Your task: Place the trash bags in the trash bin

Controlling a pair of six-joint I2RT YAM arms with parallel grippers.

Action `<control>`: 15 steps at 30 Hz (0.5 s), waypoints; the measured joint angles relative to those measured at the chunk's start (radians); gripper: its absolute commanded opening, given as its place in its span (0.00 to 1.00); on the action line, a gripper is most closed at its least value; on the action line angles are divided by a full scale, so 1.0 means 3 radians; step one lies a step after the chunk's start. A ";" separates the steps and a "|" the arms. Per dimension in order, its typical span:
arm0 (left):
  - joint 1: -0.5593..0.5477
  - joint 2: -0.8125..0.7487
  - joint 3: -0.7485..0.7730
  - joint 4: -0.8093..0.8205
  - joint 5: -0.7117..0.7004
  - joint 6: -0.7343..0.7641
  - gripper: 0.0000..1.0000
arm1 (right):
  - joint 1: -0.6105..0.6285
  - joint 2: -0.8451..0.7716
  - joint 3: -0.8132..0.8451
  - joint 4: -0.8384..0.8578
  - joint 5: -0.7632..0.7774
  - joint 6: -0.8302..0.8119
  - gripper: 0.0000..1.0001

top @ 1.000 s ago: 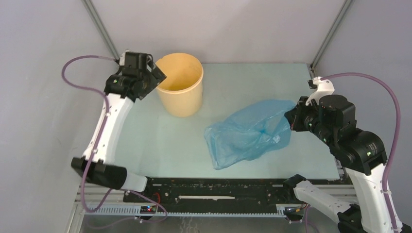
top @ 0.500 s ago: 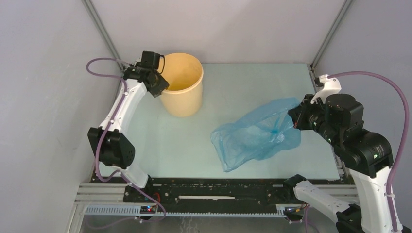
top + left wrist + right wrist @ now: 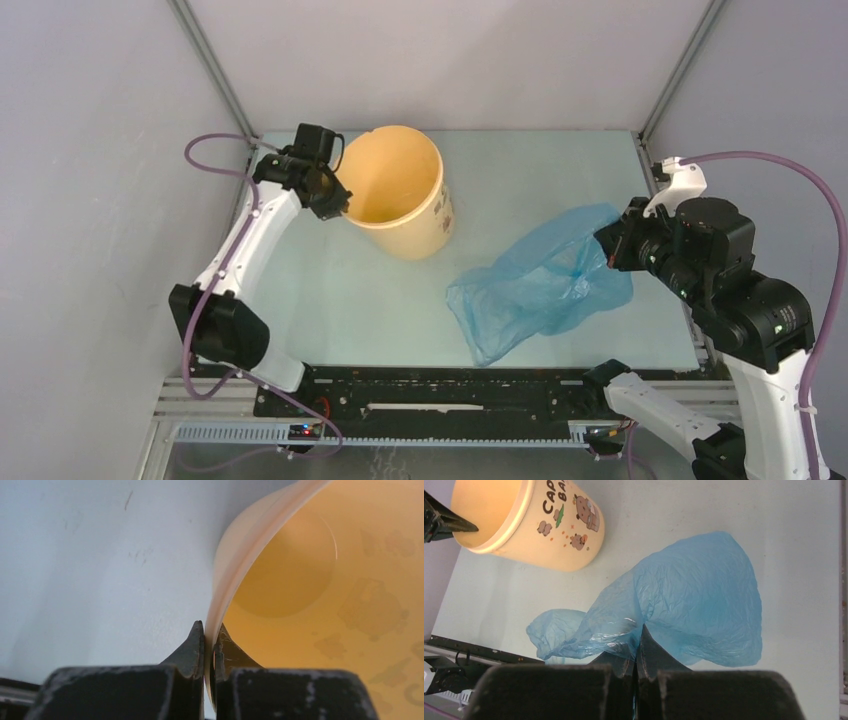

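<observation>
The trash bin (image 3: 400, 195) is a pale yellow-tan bucket at the back left, tilted with its mouth toward the left arm. My left gripper (image 3: 343, 208) is shut on its rim (image 3: 220, 595), one finger outside and one inside the wall. The trash bag (image 3: 540, 280) is a wrinkled translucent light-blue sheet at the right of the table. My right gripper (image 3: 606, 245) is shut on the bag's upper right part (image 3: 674, 600), which hangs in folds from the jaws. The bin (image 3: 531, 522) also shows in the right wrist view, with cartoon print on its side.
A pale green mat (image 3: 330, 290) covers the table. Grey walls with metal frame posts (image 3: 210, 60) close in the back corners. A black rail (image 3: 440, 390) runs along the near edge between the arm bases.
My left gripper closed on the bin's rim and the bin tipped and shifted right and nearer. The right gripper drifted slightly right, dragging the bag with it.
</observation>
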 measured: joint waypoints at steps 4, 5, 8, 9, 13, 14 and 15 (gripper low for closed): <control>-0.0234 -0.0202 -0.0032 -0.0148 0.0003 0.0000 0.00 | -0.0005 -0.0004 0.0000 0.0013 -0.0055 0.0000 0.00; -0.0333 -0.0257 -0.0032 -0.0164 -0.0032 0.0001 0.00 | -0.0005 -0.0004 0.0000 0.0024 -0.0065 0.0000 0.00; -0.0563 -0.0370 -0.0041 -0.0193 -0.0039 -0.0011 0.00 | -0.0005 -0.0010 0.0000 0.0050 -0.0120 0.0000 0.00; -0.0632 -0.0394 -0.0050 -0.0195 -0.0038 -0.0017 0.01 | -0.0005 -0.0014 0.0000 0.0060 -0.0141 0.0000 0.00; -0.0825 -0.0404 -0.0070 -0.0203 -0.0108 -0.0051 0.03 | -0.0005 -0.0027 0.0000 0.0092 -0.0211 0.0000 0.00; -0.0856 -0.0402 -0.0075 -0.0216 -0.0130 -0.0060 0.04 | -0.0005 -0.0029 0.0000 0.0097 -0.0229 0.0000 0.00; -0.0891 -0.0393 -0.0075 -0.0234 -0.0155 -0.0067 0.04 | -0.0005 -0.0033 0.0000 0.0100 -0.0244 0.0000 0.00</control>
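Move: My left hand has the trash bin by the left part of its rim. The bin's middle is about 12 cm to the right, 4 cm ahead and 10 cm below that hand. The blue trash bag hangs roughly 38 cm to the right of my left hand, 17 cm back and near its height. From my right hand, which holds the bag, the bin is some 33 cm left, 21 cm ahead and 26 cm lower. I keep the bin's rim pinched in my left hand and bring the bin towards the hanging bag, about 7 cm to my right and 6 cm back, rising a couple of centimetres. As it comes, I swing that hand some 13 degrees clockwise, easing off at the end. My right hand keeps its pinch on the bag high up and creeps barely 1.5 cm left and up. ##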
